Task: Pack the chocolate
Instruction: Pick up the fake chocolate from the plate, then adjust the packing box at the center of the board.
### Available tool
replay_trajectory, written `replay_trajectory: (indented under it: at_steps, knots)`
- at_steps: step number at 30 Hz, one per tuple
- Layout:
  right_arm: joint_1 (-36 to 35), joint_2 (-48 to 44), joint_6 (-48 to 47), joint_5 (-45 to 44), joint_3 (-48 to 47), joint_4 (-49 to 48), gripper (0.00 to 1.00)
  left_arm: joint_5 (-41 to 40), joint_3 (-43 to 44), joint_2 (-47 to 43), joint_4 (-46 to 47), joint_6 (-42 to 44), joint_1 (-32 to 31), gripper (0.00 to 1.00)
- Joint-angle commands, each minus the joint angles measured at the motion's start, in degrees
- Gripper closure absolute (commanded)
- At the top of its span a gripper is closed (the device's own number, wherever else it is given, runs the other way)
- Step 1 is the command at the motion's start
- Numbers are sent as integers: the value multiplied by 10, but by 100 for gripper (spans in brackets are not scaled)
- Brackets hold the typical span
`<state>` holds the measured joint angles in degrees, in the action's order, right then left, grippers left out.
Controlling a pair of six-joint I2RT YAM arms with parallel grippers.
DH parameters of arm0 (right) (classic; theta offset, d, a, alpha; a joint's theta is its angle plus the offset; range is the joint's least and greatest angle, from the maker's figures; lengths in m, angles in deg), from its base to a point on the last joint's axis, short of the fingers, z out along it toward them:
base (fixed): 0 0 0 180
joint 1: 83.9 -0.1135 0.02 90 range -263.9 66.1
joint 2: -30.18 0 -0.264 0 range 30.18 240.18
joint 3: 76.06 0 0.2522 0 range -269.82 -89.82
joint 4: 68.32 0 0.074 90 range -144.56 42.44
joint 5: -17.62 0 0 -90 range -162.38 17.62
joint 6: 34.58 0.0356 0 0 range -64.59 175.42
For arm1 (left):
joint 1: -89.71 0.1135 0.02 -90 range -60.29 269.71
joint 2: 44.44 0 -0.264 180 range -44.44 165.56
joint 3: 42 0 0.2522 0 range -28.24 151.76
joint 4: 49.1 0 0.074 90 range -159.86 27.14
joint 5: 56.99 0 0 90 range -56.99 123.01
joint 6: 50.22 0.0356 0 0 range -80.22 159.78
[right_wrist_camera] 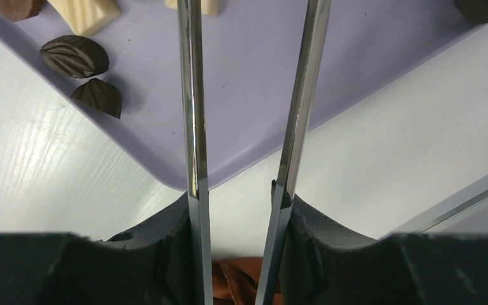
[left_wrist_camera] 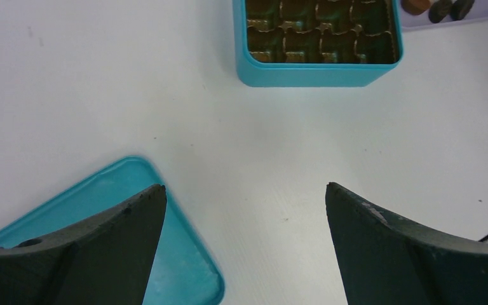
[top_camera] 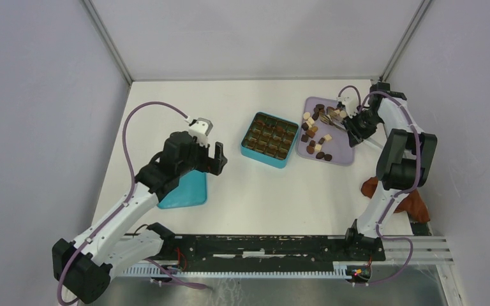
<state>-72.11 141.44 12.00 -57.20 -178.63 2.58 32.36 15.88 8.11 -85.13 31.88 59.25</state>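
The chocolate (top_camera: 312, 132) lies as several dark, brown and cream pieces on a lavender tray (top_camera: 348, 159) at the back right; a few pieces (right_wrist_camera: 74, 56) show in the right wrist view. My right gripper (top_camera: 359, 124) (right_wrist_camera: 238, 203) is shut on metal tongs (right_wrist_camera: 194, 127), whose arms reach out over the tray (right_wrist_camera: 260, 95); their tips are out of the wrist view. The teal box (top_camera: 269, 140) (left_wrist_camera: 318, 70) stands open beside the tray, its gold compartments showing. Left of the box, above the table, my left gripper (top_camera: 215, 156) (left_wrist_camera: 246, 187) is open and holds nothing.
The teal lid (top_camera: 185, 191) (left_wrist_camera: 101, 241) lies flat under the left arm. A reddish-brown cloth (top_camera: 415, 204) (right_wrist_camera: 241, 279) sits by the right arm's base. Grey walls close in the table on three sides.
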Motion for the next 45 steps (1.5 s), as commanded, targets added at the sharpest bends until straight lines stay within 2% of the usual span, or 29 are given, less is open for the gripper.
replay_trajectory:
  at_steps: [1, 4, 6, 12, 17, 21, 24, 27, 36, 38, 42, 45]
  knots:
    - [4, -44, -10, 28, -1, 8, 95, 86, 29, 33, 77, -83, 3, 1]
    - [3, -50, -11, 38, 2, 8, 95, 112, 17, 75, 142, -127, 3, 5]
    - [3, -52, -12, 44, 4, 9, 95, 99, 30, 127, 154, -136, 4, 13]
    - [3, -58, -19, 57, 27, 3, 95, 70, 168, 319, 115, -118, 7, 40]
    - [3, -67, -25, 60, 46, -6, 95, 51, 260, 430, 93, -92, 7, 43]
    - [3, -66, -25, 64, 45, -7, 95, 69, 329, 506, 70, -76, 7, 46]
    - [3, -66, -26, 67, 42, -5, 95, 72, 379, 557, 39, -63, 7, 55]
    - [4, -67, -29, 68, 39, -3, 95, 67, 416, 593, 11, -49, 7, 60]
    - [3, -68, -31, 73, 36, 0, 95, 38, 475, 654, -38, -24, 7, 61]
    - [3, -69, -31, 74, 35, 1, 95, 42, 483, 663, -41, -21, 8, 64]
    - [4, -73, -31, 79, 30, 4, 95, 53, 492, 679, -45, -22, 7, 80]
    - [4, -78, -32, 80, 27, 8, 95, 54, 495, 682, -45, -23, 6, 97]
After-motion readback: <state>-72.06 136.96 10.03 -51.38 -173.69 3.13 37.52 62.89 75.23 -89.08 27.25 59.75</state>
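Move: The box's middle lies about 15 cm ahead of the open left hand, 20 cm to its right and 15 cm lower, its left wall being the nearer side. The plate's middle is beyond it, some 17 cm ahead and 42 cm right; the blue tray lies 12 cm left of the hand and 3 cm back. From the right hand, which already holds the tongs, the chocolates near their tips lie roughly 12 cm ahead, 12 cm left and 6 cm below. Starting off to its right, the left hand then sweeps forward and down to the near half of the box's left wall, about 17 cm forward, 11 cm right and 13 cm down, sinking almost straight at the end. Its fingers tip some 25 degrees further downward and close from wide open to pinch the wall. The right hand keeps its grip on the tongs and eases them back and left a few centimetres. ##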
